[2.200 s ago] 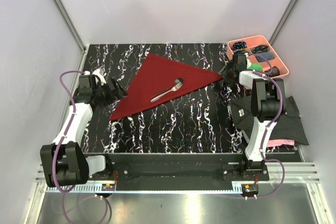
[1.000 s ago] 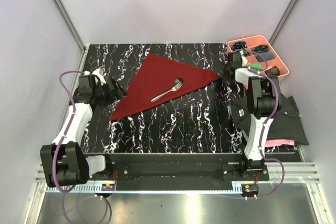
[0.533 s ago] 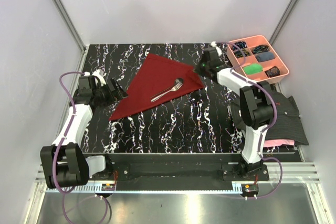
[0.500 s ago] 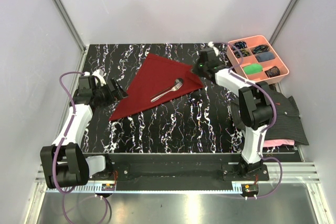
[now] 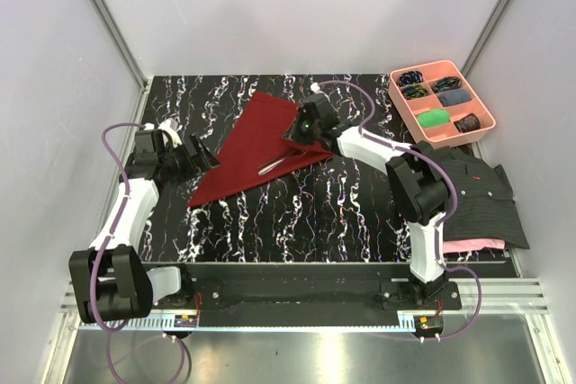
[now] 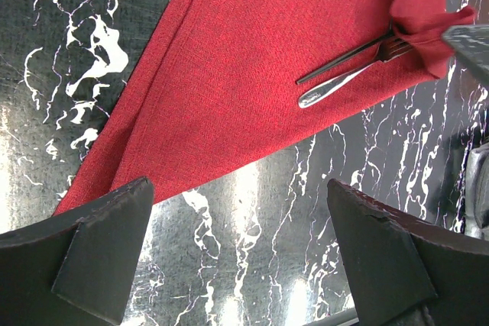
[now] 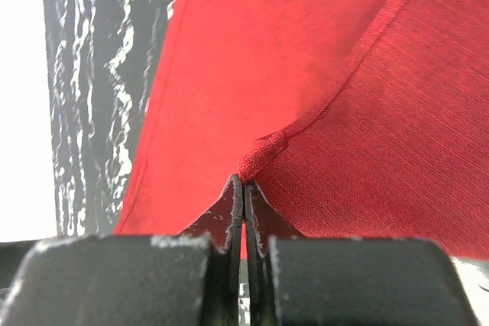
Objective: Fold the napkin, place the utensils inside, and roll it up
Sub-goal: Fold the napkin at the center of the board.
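The dark red napkin (image 5: 245,143) lies folded in a triangle on the black marbled table. My right gripper (image 5: 303,130) is shut on its right corner (image 7: 263,154) and holds that corner lifted and folded back leftward, over the head of the silver fork (image 5: 273,165). In the left wrist view the fork (image 6: 336,88) lies on the napkin (image 6: 252,66) with its tines under the raised flap. My left gripper (image 5: 203,152) stands open beside the napkin's left corner, with only bare table between its fingers (image 6: 103,253). The right wrist view shows the jaws (image 7: 244,181) pinching the hemmed cloth.
A pink compartment tray (image 5: 425,66) with small items sits at the back right corner. A dark striped shirt (image 5: 481,193) and a pink cloth (image 5: 479,245) lie at the right edge, beside the right arm's base. White walls close the table's sides and back.
The right gripper has swung left from beside the pink tray, dragging the napkin's right corner up and over the fork's head. The left arm has not moved.
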`<state>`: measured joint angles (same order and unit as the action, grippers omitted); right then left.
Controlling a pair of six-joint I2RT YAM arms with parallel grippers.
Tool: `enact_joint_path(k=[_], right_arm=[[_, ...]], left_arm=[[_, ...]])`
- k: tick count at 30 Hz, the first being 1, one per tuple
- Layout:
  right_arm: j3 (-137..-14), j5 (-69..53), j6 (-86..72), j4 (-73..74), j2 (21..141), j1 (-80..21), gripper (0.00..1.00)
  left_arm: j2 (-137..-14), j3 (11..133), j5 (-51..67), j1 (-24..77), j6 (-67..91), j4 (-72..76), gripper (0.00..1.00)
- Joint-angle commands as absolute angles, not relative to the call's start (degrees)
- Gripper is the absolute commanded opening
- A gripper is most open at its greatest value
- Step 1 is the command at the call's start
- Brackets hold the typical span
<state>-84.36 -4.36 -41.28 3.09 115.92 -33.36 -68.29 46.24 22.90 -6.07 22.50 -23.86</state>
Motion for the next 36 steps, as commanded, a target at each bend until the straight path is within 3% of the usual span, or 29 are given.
enact_joint_path(k=[1, 18, 19, 22, 23, 27, 29, 36], right_arm=[[-88.67, -6.33, -42.36, 1.14, 118.21, -36.03, 0.0], [-93.6, -7.38, -41.93, 1.93, 123.49, -40.34, 0.0], [-93.6, -7.21, -41.58, 1.93, 123.31, -40.52, 0.02], [-93.69, -6.59, -39.29, 2.02, 122.52, -41.3, 0.23], [-93.87, -6.5, -37.89, 2.28, 122.0, -41.4, 0.37], [-93.96, -6.77, -34.37, 2.46, 119.98, -41.84, 0.63], [-93.52, -7.03, -32.71, 2.64, 118.05, -41.75, 0.7], [-85.37, -5.28, -29.62, 2.64, 107.68, -40.87, 0.76]], left_arm=[[-66.71, 45.88, 25.22, -6.42, 22.76, -21.36, 0.99], [-66.27, 45.44, 24.79, -6.5, 22.85, -21.71, 0.99], [-66.36, 45.44, 24.61, -6.42, 22.85, -21.8, 0.99], [-66.36, 44.91, 23.38, -6.42, 23.29, -21.97, 0.99], [-66.44, 44.74, 22.86, -6.5, 23.38, -22.15, 0.99], [-65.39, 43.77, 18.39, -6.42, 24.87, -22.15, 0.99], [-64.52, 42.37, 16.45, -6.42, 27.23, -20.84, 0.99], [-59.5, 30.07, 10.12, -6.42, 42.0, -10.99, 0.99]])
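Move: The napkin's right corner is already pinched in my right hand, about 9 cm above the utensils' middle. Its landing spot, beside the handle ends, lies some 9 cm left and 3 cm back of this hand, 9 cm down; the napkin's far point is roughly 22 cm ahead and 12 cm left. From my open left hand, the napkin's left corner is about 4 cm back, 5 cm left and 11 cm down; the landing spot is 9 cm ahead, 18 cm right. I carry the pinched corner on leftward over the utensils towards their handle ends with my right hand, about 7 cm, easing back and slightly down as I slow. There I open the fingers wide, let the cloth go, and lift about 3 cm clear, turning a little counter-clockwise. Late on, my open left hand sinks about 3 cm towards the napkin's left corner, still empty. ##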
